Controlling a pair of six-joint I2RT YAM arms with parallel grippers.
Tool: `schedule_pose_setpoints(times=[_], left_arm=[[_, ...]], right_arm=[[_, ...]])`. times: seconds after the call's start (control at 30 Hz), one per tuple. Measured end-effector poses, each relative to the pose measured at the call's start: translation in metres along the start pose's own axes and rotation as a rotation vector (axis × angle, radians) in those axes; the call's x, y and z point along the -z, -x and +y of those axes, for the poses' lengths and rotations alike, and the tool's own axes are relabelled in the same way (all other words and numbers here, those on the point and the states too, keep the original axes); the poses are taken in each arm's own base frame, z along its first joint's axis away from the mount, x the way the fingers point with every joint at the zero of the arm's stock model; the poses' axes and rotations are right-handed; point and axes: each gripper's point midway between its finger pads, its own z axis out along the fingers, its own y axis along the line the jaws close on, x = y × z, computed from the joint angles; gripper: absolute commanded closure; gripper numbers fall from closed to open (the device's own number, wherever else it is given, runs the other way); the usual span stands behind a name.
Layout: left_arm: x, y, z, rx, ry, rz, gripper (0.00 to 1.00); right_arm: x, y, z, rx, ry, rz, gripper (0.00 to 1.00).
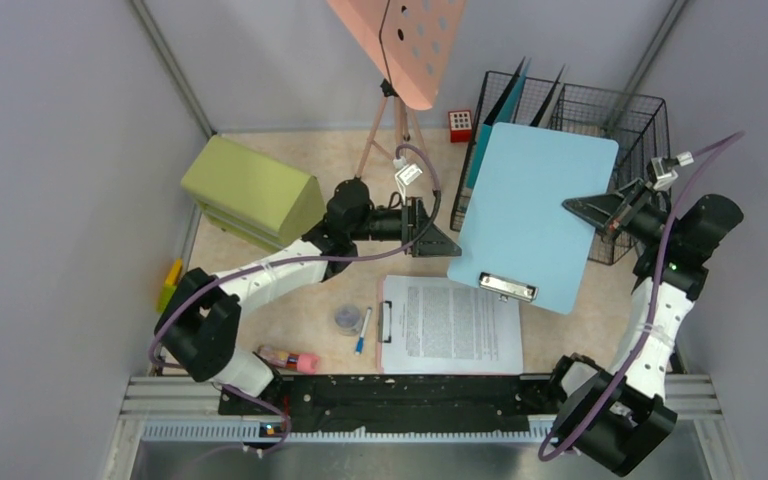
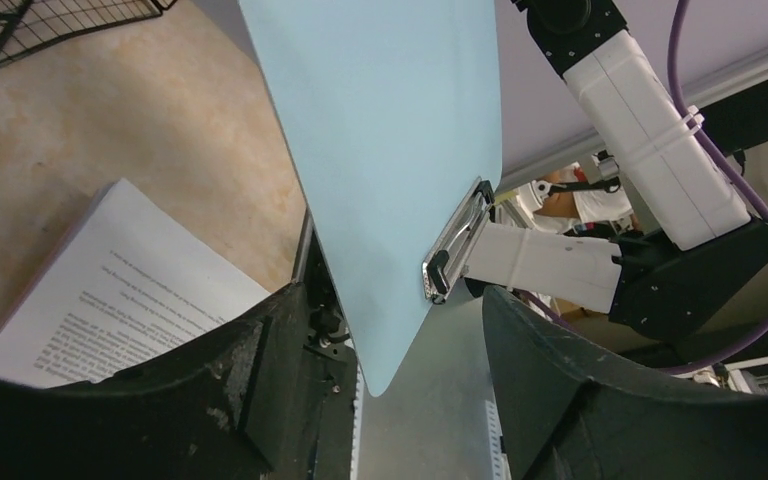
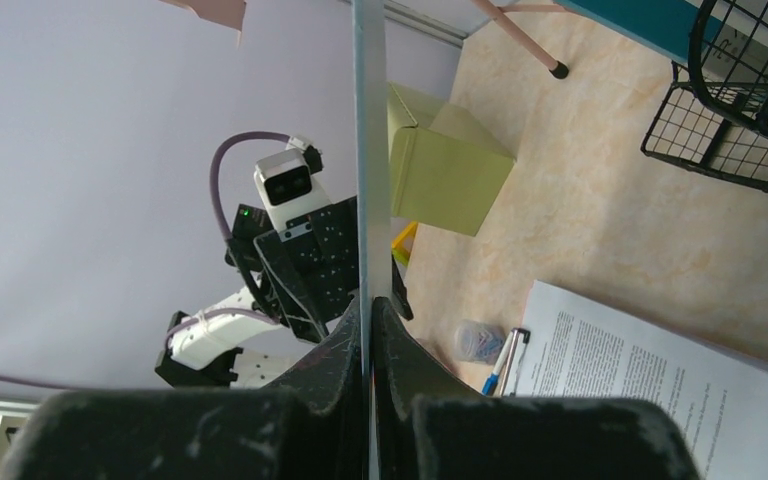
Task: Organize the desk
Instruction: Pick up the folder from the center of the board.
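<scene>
A light blue clipboard (image 1: 530,215) hangs tilted over the desk (image 1: 290,310), its metal clip (image 1: 507,287) at the near end. My right gripper (image 1: 582,208) is shut on its right edge; in the right wrist view the board shows edge-on (image 3: 368,150) between the pinched jaws of that gripper (image 3: 368,305). My left gripper (image 1: 445,240) stands open at the board's left edge. In the left wrist view the board's rounded corner (image 2: 392,360) sits between the spread jaws of the left gripper (image 2: 390,340), touching neither finger. A second clipboard with a printed sheet (image 1: 450,325) lies flat below.
A green drawer cabinet (image 1: 250,192) stands at the left, black wire baskets (image 1: 610,120) at the back right, and a pink stand (image 1: 405,40) at the back. A blue pen (image 1: 362,330) and a tub of paper clips (image 1: 347,318) lie beside the printed sheet. A pink item (image 1: 290,358) lies by the left base.
</scene>
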Motion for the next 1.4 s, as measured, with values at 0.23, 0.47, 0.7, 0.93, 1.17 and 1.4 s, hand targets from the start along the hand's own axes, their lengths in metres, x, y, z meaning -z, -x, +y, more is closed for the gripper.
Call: schedule_pose_setpoints(times=[0.23,0.47,0.7,0.93,1.17,1.4], left_arm=[[-0.011,-0.01,-0.013,0.01,-0.066,0.02,0.41],[-0.013,-0.019,-0.015,0.03,-0.091,0.026,0.42],[-0.023,-0.029,-0.006,0.082,-0.094,0.048,0.42],[-0.029,-0.032,0.004,0.149,-0.094,0.054,0.83],[-0.027,-0.031,-0.005,0.175,-0.126,0.062,1.0],[-0.024,-0.03,-0.012,0.208,-0.139,0.056,1.0]], right_arm=[[0.0,-0.001,0.002,-0.012,-0.001,-0.004,1.0],[0.0,-0.002,0.002,-0.023,-0.001,-0.004,1.0],[0.0,-0.002,0.003,-0.02,0.0,-0.005,1.0],[0.001,-0.003,0.005,-0.002,0.004,-0.007,1.0],[0.001,-0.005,-0.005,-0.02,-0.004,-0.016,1.0],[0.002,-0.007,-0.011,-0.006,-0.035,-0.014,0.51]])
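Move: Just beyond the left hand's open fingers, nearly level with them, hangs the light-blue folder, its middle about 16 cm to the right and 5 cm farther out. The papers lie on the desk some 10 cm back, 2 cm right and 20 cm below that hand; the wire basket stands roughly 26 cm ahead, 30 cm right and 12 cm lower. From the right hand, which already grips the folder, its middle is about 7 cm left and 2 cm back. Easing back about 3 cm and right some 2 cm, with a small dip, the left hand brings its half-closed fingers around the folder's left edge near the clip-end corner and pinches it, rolling about 10 degrees. The right hand holds the folder almost still, then sinks about 1 cm and begins to part its fingers. ##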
